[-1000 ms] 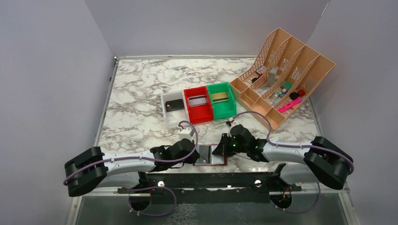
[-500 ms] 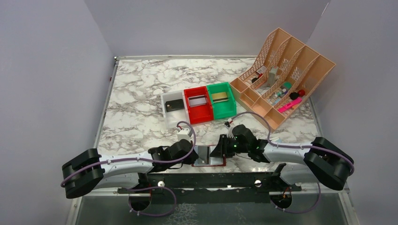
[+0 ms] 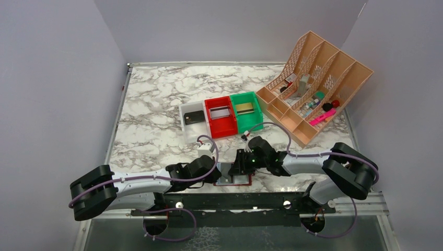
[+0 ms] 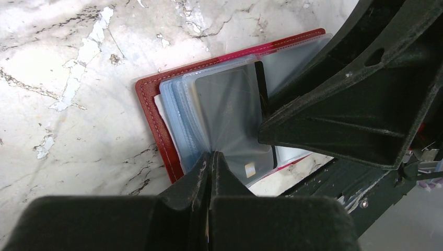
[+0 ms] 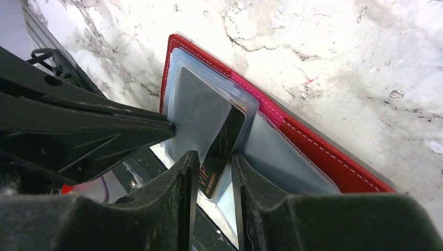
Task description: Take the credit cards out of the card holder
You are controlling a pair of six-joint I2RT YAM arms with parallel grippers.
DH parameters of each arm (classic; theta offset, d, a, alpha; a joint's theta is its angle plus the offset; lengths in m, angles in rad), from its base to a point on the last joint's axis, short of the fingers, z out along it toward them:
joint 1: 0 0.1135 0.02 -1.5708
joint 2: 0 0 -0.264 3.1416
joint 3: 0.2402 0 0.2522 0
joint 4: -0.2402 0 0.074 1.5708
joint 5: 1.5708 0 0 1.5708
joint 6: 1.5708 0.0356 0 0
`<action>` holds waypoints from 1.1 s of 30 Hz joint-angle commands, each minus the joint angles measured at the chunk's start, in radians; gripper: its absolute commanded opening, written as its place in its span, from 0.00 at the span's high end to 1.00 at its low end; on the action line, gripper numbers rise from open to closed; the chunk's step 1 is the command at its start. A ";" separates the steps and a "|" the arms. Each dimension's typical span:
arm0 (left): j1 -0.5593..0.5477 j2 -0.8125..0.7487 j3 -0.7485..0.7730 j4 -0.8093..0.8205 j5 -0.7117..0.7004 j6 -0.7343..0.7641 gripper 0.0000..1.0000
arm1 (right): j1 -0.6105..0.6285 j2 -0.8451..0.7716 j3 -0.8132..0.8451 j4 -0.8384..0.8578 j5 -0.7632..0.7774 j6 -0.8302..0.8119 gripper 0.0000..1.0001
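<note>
The card holder point(image 3: 241, 180) lies open at the near table edge, dark red point(image 4: 150, 112) with clear blue sleeves point(image 5: 313, 148). My left gripper point(image 4: 211, 158) is shut on one clear sleeve, pinching it up point(image 3: 219, 171). A black credit card point(image 5: 225, 149) marked VIP sticks partly out of a sleeve. My right gripper point(image 5: 211, 168) is open, its fingers either side of that card's end. The chip of the same card point(image 4: 250, 168) shows through a sleeve.
Behind the holder stand a white bin point(image 3: 185, 125) with a black card point(image 3: 194, 116), a red bin point(image 3: 222, 127) with a grey card point(image 3: 220, 111), and a green bin point(image 3: 251, 122) with a gold card point(image 3: 244, 107). A peach desk organiser point(image 3: 334, 73) fills the back right.
My right gripper has opened from nearly shut and slid left over the holder, around the black card. My left gripper has drifted slightly left, still pinching the sleeve.
</note>
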 commanded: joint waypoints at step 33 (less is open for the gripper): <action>-0.005 -0.064 -0.004 -0.163 -0.027 -0.002 1.00 | 0.002 -0.086 0.008 -0.090 0.134 -0.037 0.99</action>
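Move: The right hand straddles the exposed edge of the dark card: its middle lies about 2 cm to the left, 1 cm ahead and 1 cm below. From the left hand, shut on the clear sleeves' left side, that card is roughly 3 cm to the right, 2 cm ahead and 1 cm below. Counted from the right hand, the red tray stands some 23 cm ahead and 4 cm left, the green tray 24 cm ahead and 7 cm right. The right hand, at first almost still, closes its part-open fingers and pinches the exposed right-hand edge of the dark card while easing about 1 cm forward, then lifts about 1 cm with a slight draw to the right, its fingertips tilting up some 5 degrees. The left hand keeps its shut grip on the clear sleeves' left side to hold the card holder back, staying put at first and then pulling about 1 cm to its left. ##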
